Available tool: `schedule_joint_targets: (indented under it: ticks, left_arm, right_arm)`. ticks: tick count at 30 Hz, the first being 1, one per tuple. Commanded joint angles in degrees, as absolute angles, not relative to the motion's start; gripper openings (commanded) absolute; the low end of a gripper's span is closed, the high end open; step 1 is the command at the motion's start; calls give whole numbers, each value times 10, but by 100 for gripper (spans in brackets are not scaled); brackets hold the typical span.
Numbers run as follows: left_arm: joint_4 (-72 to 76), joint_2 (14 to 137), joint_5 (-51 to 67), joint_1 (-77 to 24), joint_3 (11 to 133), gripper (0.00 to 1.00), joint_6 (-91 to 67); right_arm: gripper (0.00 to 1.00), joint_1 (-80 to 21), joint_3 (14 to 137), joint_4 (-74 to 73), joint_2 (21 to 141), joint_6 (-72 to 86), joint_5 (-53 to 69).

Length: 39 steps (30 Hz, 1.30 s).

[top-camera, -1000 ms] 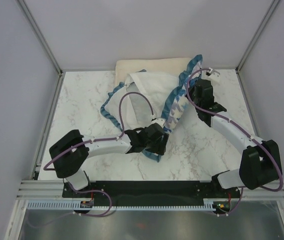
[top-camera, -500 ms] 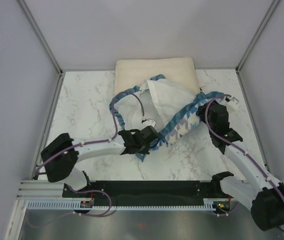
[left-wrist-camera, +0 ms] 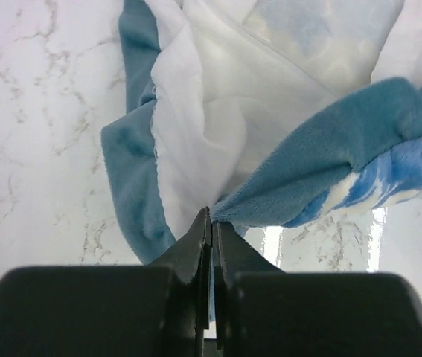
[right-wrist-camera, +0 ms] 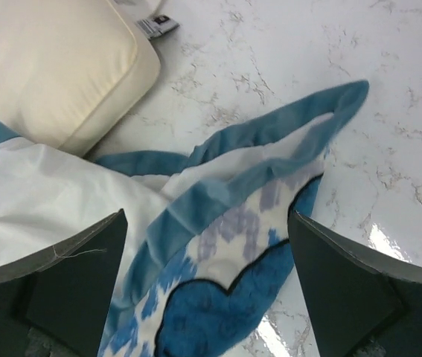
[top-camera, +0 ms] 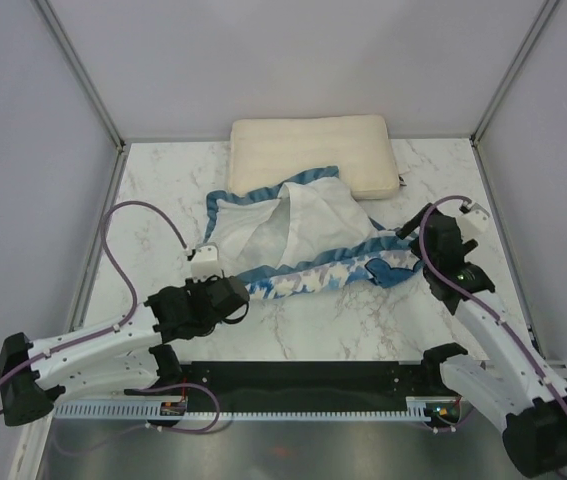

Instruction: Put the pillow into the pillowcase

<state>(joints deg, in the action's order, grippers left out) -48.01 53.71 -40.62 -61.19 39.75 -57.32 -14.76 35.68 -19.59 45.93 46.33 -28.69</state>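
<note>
The cream pillow (top-camera: 311, 152) lies at the back of the table, its corner also in the right wrist view (right-wrist-camera: 54, 67). The pillowcase (top-camera: 293, 235) lies spread in front of it, white inside up, blue trim around. My left gripper (top-camera: 235, 295) is shut on the pillowcase's blue edge (left-wrist-camera: 300, 167) at its near left corner. My right gripper (top-camera: 418, 262) stands open just above the pillowcase's right end (right-wrist-camera: 218, 297), with the blue patch between its fingers (right-wrist-camera: 69, 282) but not gripped.
White marble table (top-camera: 163, 200) with grey enclosure walls on three sides. A metal rail (top-camera: 303, 395) runs along the near edge. The pillow's label (right-wrist-camera: 155, 24) sticks out toward the right.
The right gripper let go of the pillowcase and opened wide. The left gripper closed on the blue edge and pulled it toward the left. The pillowcase dropped flat, uncovering the pillow.
</note>
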Motion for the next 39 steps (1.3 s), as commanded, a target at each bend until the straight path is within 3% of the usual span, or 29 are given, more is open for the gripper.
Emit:
schedule_joint_targets:
  ticks: [1,8,20,29,35,37,38,39]
  left_arm:
    - [-529,486,-507,-610,379,2,-691]
    - [-545,443,-543,-606,363,2,-725]
    - [-558,501,-552,-606,377,2,-744]
    - [-562,486,-555,-606,371,2,-753]
    - [-570,476,-566,-605,376,2,-751]
    - [-575,473,-572,-604,381,2,-751]
    - [-576,473,-574,-603,383,2,-751]
    - [-577,473,-577,-602,386,2,-749]
  right_arm:
    - [98,-146,411,-223,552,471,-303]
    - [95,-146,461,-232,683,519,-276]
    - [96,-146,494,-431,671,653,-294]
    - [95,-146,461,-418,697,707,-314]
    - [77,-146,451,-380,731,737,-345]
    - [58,-145,465,-374,744,737,-344]
    - [44,-145,471,-371,757,728,-340]
    - [8,-144,484,-363,763,723,-336]
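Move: The right end of the pillowcase's teal hem lies slack about 11 cm below the open right hand and 2 cm to its right, neither ahead nor back. The blue flap is some 4 cm left of that hand and 4 cm nearer; the pillow's middle is roughly 33 cm ahead and 30 cm left. From the left hand, which already holds the hem's other end, that right end is about 44 cm right and 10 cm ahead. The slack right end of the teal hem is pinched by the right hand, which comes down some 11 cm in all: first dipping forward about 3 cm, then easing back past its start, before a last drop with the fingers closing. Its wrist tips down nearly 30 degrees and turns clockwise about 20. The left hand keeps its grip and drags its end about 5 cm left, turning slightly counter-clockwise. ##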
